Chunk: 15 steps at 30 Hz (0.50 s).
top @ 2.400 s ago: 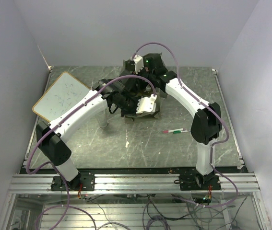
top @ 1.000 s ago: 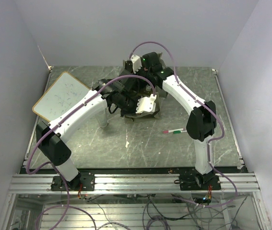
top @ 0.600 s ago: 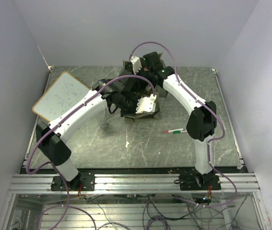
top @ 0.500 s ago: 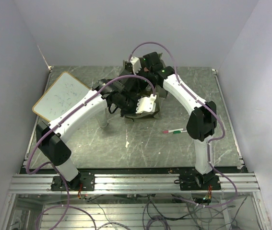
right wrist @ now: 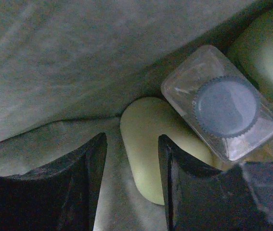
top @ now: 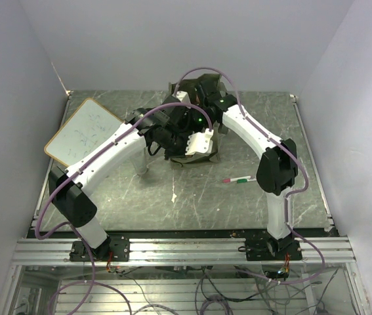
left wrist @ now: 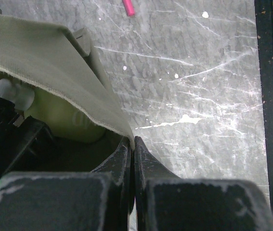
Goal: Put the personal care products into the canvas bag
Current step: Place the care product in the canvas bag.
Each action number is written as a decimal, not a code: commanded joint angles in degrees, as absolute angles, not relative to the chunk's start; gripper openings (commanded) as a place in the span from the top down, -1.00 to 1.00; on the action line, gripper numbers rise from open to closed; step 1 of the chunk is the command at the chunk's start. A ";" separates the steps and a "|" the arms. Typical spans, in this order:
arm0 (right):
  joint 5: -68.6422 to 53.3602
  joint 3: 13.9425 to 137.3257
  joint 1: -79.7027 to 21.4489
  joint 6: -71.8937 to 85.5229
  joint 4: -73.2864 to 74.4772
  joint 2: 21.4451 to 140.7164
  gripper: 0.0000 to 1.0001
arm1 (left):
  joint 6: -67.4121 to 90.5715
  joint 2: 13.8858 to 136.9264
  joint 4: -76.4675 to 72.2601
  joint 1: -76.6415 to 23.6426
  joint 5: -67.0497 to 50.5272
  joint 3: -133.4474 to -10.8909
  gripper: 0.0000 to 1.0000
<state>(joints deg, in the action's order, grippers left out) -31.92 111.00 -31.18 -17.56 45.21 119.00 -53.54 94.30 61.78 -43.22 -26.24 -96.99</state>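
Note:
The olive canvas bag (top: 202, 156) stands at the middle back of the table, mostly covered by both wrists. My left gripper (left wrist: 133, 139) is shut on the bag's rim (left wrist: 45, 57) and holds it up at the near side. Inside the bag lies a yellow-green bottle (left wrist: 59, 115) with a white cap (left wrist: 11, 94). My right gripper (right wrist: 131, 136) is down inside the bag, open, its jaws standing over a yellow-green bottle (right wrist: 143, 144) on the fabric floor without gripping it. Beside it leans a clear square bottle with a grey cap (right wrist: 225, 106).
A red-and-white pen (top: 238, 179) and a green-and-white pen lie on the table right of the bag; the red end (left wrist: 128, 6) shows in the left wrist view. A wood-framed whiteboard (top: 84, 131) lies at the left. White walls close in the table's sides and back.
My right wrist has dipped forward and down into the bag's mouth. The left arm and the bag have not moved.

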 commanded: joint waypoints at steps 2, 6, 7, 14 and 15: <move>-32.60 117.20 -31.27 -20.37 48.05 118.14 -0.03 | -51.33 91.97 64.24 -43.71 -31.68 -97.02 0.86; -31.12 116.09 -29.37 -19.83 45.75 116.08 -0.13 | -51.35 92.24 63.90 -44.18 -31.54 -95.78 0.86; -30.92 114.93 -28.69 -19.67 45.24 114.31 -0.16 | -51.58 92.14 63.94 -44.45 -31.47 -95.31 0.86; -29.65 107.55 -25.26 -20.56 46.25 108.97 -0.31 | -51.33 92.25 62.50 -45.89 -31.09 -92.53 0.86; -29.38 106.63 -25.00 -20.58 46.16 108.31 -0.33 | -51.41 92.46 62.27 -46.10 -31.11 -92.39 0.86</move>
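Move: The right hand is empty and down inside the bag. The green pump bottle it is leaving leans about 8 cm below it, roughly 2 cm to its left and 1 cm ahead. The blue-capped clear bottle lies some 4 cm ahead, 5 cm left and 5 cm lower; a second pump bottle is about 8 cm ahead, 8 cm left, 6 cm down. From the left hand, that green bottle is around 11 cm ahead, 3 cm right and 14 cm down. The right hand backs out of the bag, away from the green pump bottle, first rising with a little forward drift and then also swinging right over the bottles, about 5 cm up and 4 cm right in all, while its fingers, already clear of the bottle, spread noticeably wider. The left hand keeps its shut fingers pinched on the bag's near rim and eases only about a centimetre down and back with the cloth. ##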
